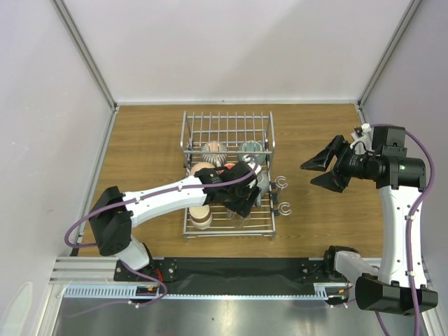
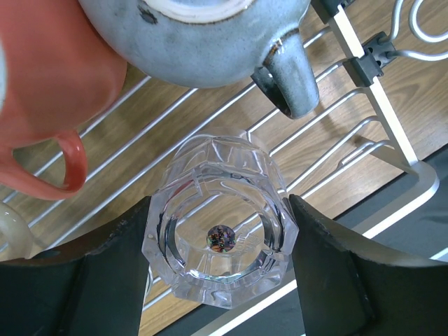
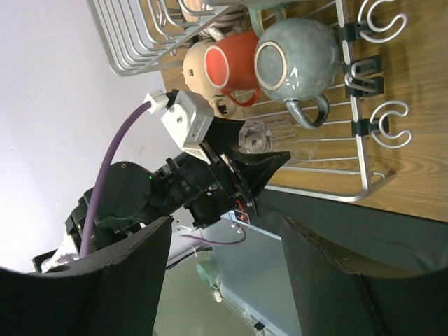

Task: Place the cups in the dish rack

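Note:
The silver wire dish rack (image 1: pixel 227 235) stands mid-table. On its slats are a ribbed silver-grey cup (image 1: pixel 213 150), a teal-green cup (image 1: pixel 250 149), two beige cups (image 1: pixel 201 170) (image 1: pixel 200 215), a red-orange mug (image 2: pixel 49 91) and a grey-blue mug (image 2: pixel 210 35). My left gripper (image 2: pixel 218 203) reaches down into the rack's front part. Both its fingers (image 2: pixel 119 280) press the sides of a clear glass cup (image 2: pixel 224 241), which is turned base up over the slats. My right gripper (image 1: pixel 323 171) hangs open and empty to the right of the rack, facing it.
Small wire hooks (image 1: pixel 281 196) stick out from the rack's right side. A black mat (image 1: pixel 231 269) and rail run along the near edge by the arm bases. White walls close in the back and both sides.

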Robot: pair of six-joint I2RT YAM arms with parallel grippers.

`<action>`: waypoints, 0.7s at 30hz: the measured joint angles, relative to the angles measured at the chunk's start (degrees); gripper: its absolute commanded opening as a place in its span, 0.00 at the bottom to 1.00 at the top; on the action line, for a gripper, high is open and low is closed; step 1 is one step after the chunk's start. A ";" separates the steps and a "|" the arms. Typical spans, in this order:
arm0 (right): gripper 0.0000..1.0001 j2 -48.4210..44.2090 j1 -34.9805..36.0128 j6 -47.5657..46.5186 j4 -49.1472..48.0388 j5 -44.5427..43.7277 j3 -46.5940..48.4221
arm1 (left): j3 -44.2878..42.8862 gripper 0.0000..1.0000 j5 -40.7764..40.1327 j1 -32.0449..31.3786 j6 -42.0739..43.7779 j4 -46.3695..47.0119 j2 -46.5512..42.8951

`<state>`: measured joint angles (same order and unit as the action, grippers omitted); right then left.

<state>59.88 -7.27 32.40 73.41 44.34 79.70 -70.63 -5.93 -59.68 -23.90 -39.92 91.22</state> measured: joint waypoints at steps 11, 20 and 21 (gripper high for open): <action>0.70 -0.11 -0.04 0.35 -1.11 0.33 -2.38 | -0.33 0.84 1.44 0.96 0.70 -0.26 0.20; 0.70 -0.11 -0.04 2.32 -3.39 0.31 -2.49 | 0.24 0.99 1.22 1.40 1.97 -0.11 -0.11; 0.70 -0.11 -0.04 2.58 -3.52 0.31 -2.49 | 0.57 1.00 1.11 1.46 2.08 -0.20 -0.37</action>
<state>59.77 -7.31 34.98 69.89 44.64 77.21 -70.06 -4.82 -58.22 -21.82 -40.12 90.85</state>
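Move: The clear glass stands between the left hand's fingers in the front part of the dish rack, about 1 cm back and some 2 cm below the hand point. From that hand, the grey-blue mug is roughly 9 cm ahead and 5 cm right, the red mug 11 cm ahead and 4 cm left, and the beige cup level with it, 12 cm left, all about 3 cm lower. From the right hand, the glass lies some 21 cm left, 2 cm back and 22 cm below. Staying almost in place, the left hand eases barely 1 cm to the left and slightly forward, with no real change in height or tilt, still pointing down into the rack. Its fingers, at first around the clear glass, open from about three quarters to fully wide and let go of the glass between the pads. ##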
